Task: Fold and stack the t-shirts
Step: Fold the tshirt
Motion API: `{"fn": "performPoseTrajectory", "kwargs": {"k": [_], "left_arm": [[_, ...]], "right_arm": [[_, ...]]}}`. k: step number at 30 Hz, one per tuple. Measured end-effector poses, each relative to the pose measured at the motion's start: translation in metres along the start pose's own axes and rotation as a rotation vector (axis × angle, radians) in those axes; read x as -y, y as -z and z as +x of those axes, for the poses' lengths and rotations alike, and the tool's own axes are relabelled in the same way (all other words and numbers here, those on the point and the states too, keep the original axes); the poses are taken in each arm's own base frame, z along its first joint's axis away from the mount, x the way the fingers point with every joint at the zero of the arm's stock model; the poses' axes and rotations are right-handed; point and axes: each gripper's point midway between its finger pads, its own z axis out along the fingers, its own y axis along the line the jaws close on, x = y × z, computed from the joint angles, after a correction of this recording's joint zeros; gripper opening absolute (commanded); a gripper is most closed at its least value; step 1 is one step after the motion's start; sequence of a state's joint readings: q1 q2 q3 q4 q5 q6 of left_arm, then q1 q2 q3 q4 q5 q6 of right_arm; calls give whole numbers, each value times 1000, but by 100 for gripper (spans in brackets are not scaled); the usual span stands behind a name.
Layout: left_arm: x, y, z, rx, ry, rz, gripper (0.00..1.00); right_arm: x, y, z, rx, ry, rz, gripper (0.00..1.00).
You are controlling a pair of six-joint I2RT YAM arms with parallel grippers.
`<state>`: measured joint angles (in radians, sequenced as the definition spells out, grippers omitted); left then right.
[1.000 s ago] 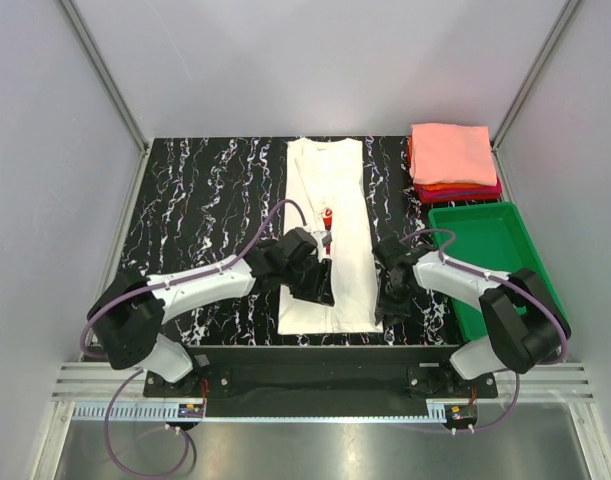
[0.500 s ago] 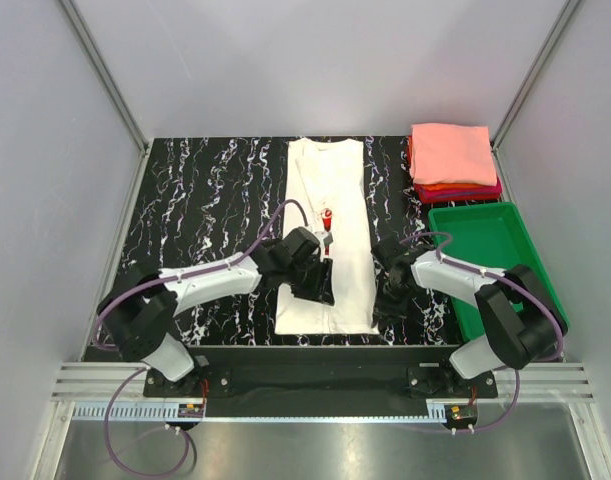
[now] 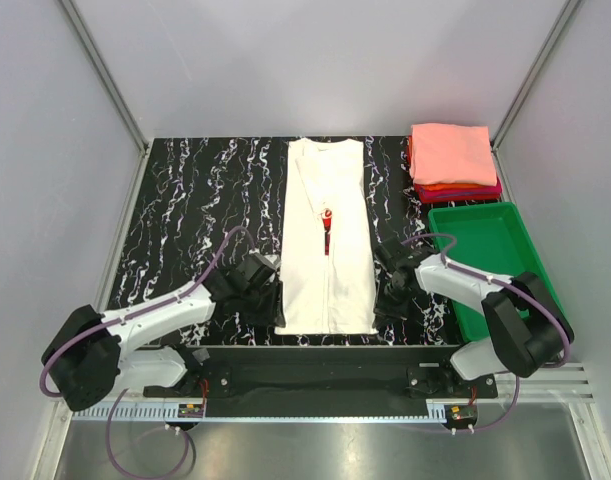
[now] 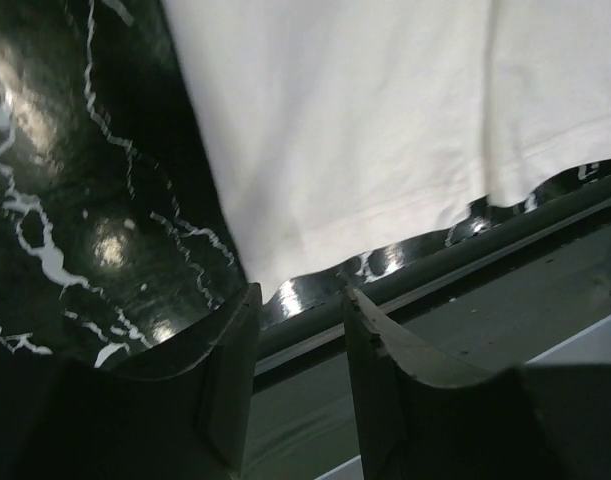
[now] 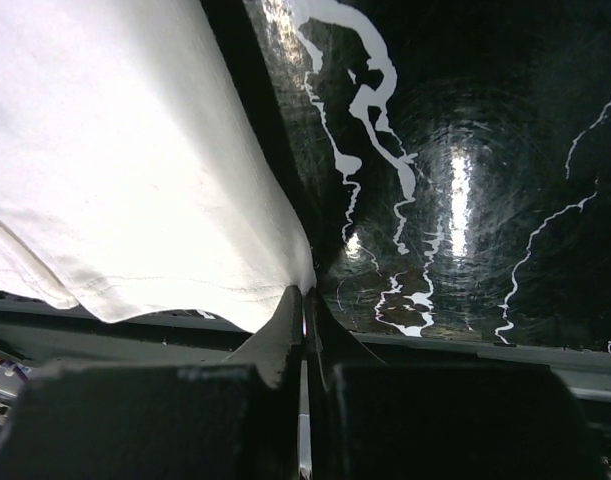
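A cream-white t-shirt point(image 3: 345, 270), folded into a long strip with a small red print point(image 3: 327, 222) showing, lies in the middle of the black marble table. My left gripper point(image 3: 277, 303) point(image 4: 300, 298) stands open just off the shirt's near-left corner point(image 4: 275, 280), with nothing between its fingers. At the near-right corner, my right gripper point(image 3: 381, 300) point(image 5: 305, 295) is shut, with the cloth point(image 5: 135, 180) running right into its closed tips. A stack of folded t-shirts point(image 3: 452, 152), salmon-pink on top of orange, red and dark ones, sits at the back right.
A green plastic tray point(image 3: 515, 262) stands at the right, just beyond the right arm. The table's front edge and metal rail point(image 4: 465, 255) run right in front of the shirt's hem. Grey walls close in the table on three sides.
My left arm pulled off the top of the shirt and swung left and nearer, to its near-left corner. My right gripper closed at the near-right corner.
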<state>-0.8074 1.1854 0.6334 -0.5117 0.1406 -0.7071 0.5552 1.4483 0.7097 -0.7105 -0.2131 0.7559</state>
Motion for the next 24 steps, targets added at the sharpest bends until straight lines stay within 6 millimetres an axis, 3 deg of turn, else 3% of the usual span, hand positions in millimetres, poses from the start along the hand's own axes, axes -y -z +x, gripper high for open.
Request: {"fn": "performPoseTrajectory", "kwargs": {"k": [3, 9, 16, 24], "left_arm": [[-13, 0, 15, -42, 30, -43, 39], [-19, 4, 15, -9, 63, -61, 40], [-18, -8, 16, -27, 89, -61, 34], [-18, -14, 20, -50, 104, -59, 0]], "right_arm": [[0, 3, 0, 13, 4, -12, 0], [-4, 9, -1, 35, 15, -35, 0], [-3, 9, -1, 37, 29, -37, 0], [-4, 11, -1, 43, 32, -43, 0]]}}
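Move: The left hem corner of the folded tshirt is almost under my left hand, about 3 cm below, 1 cm back and 1 cm left. The right hem corner, already pinched by my right hand, is some 26 cm to its right and about 1 cm back; the red print lies roughly 26 cm ahead and 14 cm right. From my right hand, the left hem corner is about 26 cm left, level front to back. I sink my left hand about 2.5 cm onto the left hem corner, first easing back about 1 cm and leftward up to 2 cm, then returning slightly right. Over the last stretch its half-open fingers shut and pinch that corner. My right hand keeps its pinch on the right hem corner and rises about 1 cm. ##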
